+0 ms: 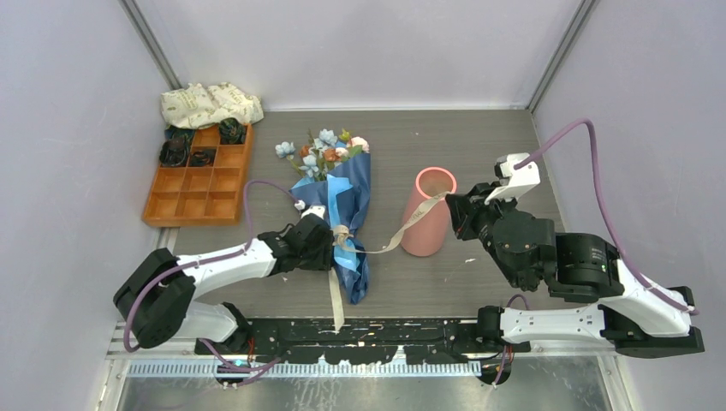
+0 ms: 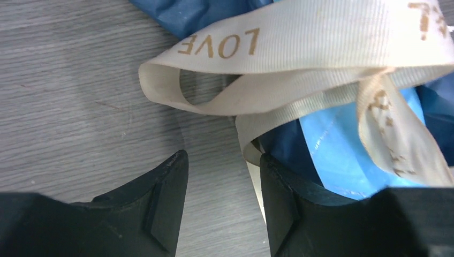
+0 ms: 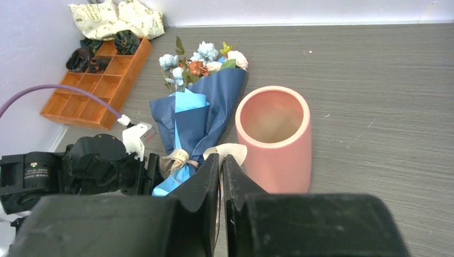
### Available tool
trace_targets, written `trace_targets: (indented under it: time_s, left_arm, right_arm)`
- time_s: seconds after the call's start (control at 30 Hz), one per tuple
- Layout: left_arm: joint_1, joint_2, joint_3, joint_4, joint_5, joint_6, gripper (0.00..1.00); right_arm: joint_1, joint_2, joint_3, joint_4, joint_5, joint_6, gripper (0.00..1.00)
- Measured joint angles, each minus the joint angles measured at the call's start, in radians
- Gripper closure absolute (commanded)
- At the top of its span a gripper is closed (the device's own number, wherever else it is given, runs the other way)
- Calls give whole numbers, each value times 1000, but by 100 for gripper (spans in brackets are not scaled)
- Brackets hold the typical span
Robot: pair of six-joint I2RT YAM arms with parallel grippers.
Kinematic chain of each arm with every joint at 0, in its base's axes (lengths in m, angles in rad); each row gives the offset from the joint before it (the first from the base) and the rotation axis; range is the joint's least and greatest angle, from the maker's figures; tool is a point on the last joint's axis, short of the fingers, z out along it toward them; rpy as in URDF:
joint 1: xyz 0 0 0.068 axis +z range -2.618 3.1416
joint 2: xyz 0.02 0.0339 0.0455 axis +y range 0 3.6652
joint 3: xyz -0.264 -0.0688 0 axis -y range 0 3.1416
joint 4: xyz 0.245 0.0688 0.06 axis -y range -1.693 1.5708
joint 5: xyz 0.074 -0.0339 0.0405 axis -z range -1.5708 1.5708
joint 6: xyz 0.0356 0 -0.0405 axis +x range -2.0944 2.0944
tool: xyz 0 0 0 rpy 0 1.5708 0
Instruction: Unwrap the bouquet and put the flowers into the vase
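Observation:
The bouquet (image 1: 344,199) lies on the table in dark and light blue paper, with the flowers (image 1: 324,152) pointing to the far side. My left gripper (image 1: 330,244) is at its tied waist. In the left wrist view this gripper (image 2: 222,160) is open over bare table, its right finger against the blue paper (image 2: 342,155) and a tail of the beige ribbon (image 2: 300,37). My right gripper (image 3: 220,159) is shut on the ribbon's (image 3: 233,151) end. The ribbon (image 1: 402,231) runs slack from the knot across the front of the upright pink vase (image 1: 431,218).
An orange compartment tray (image 1: 201,193) holding dark items (image 1: 175,152) stands at the far left, with a cream patterned cloth (image 1: 210,104) behind it. Walls close in the left, right and back. Another ribbon tail (image 1: 336,300) hangs toward the near edge.

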Motion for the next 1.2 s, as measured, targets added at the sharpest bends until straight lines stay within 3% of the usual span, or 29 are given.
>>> trace_targets:
  time_s: [0.33,0.6,0.8,0.97,1.2]
  left_arm:
    - [0,60,51,10,-79,13,61]
    - [0,114,109,11,-110,23,99]
    - [0,96,130,-17,-102,18,100]
    - [0,-69,153,-143,-123,-2,100]
    - [0,-294,439,-364,-267,27,100]
  right_arm:
    - [0,4,-47,31,-24,6,87]
    - [0,4,-63,53,-36,9,88]
    - [0,7,-68,63,-37,9,88]
    - [0,8,-80,71,-37,10,87]
    - [0,15,-93,77,-37,9,87]
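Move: The cream ribbon's bow lies about 4 cm ahead of the left hand, 2 cm to its right and roughly 1 cm higher. The loose ribbon tail runs back on the table some 9 cm behind that hand; the flower heads are about 21 cm ahead of it, and the vase 5 cm ahead and 20 cm right. From the right hand, high up with the other ribbon end, the bow is 6 cm ahead, 18 cm left and 35 cm below; the vase is 7 cm ahead, 1 cm left, 29 cm below. The left fingers pinch the ribbon on the near-left side of the bow, closing from half open as the hand slides forward about 4 cm and slightly right, low over the table. Then they carry it up fast, some 20 cm and a little left, the fingertips tilting forward over 20 degrees. The right hand keeps its pinch on the other end and eases roughly 3 cm left and down, towards the bow. ##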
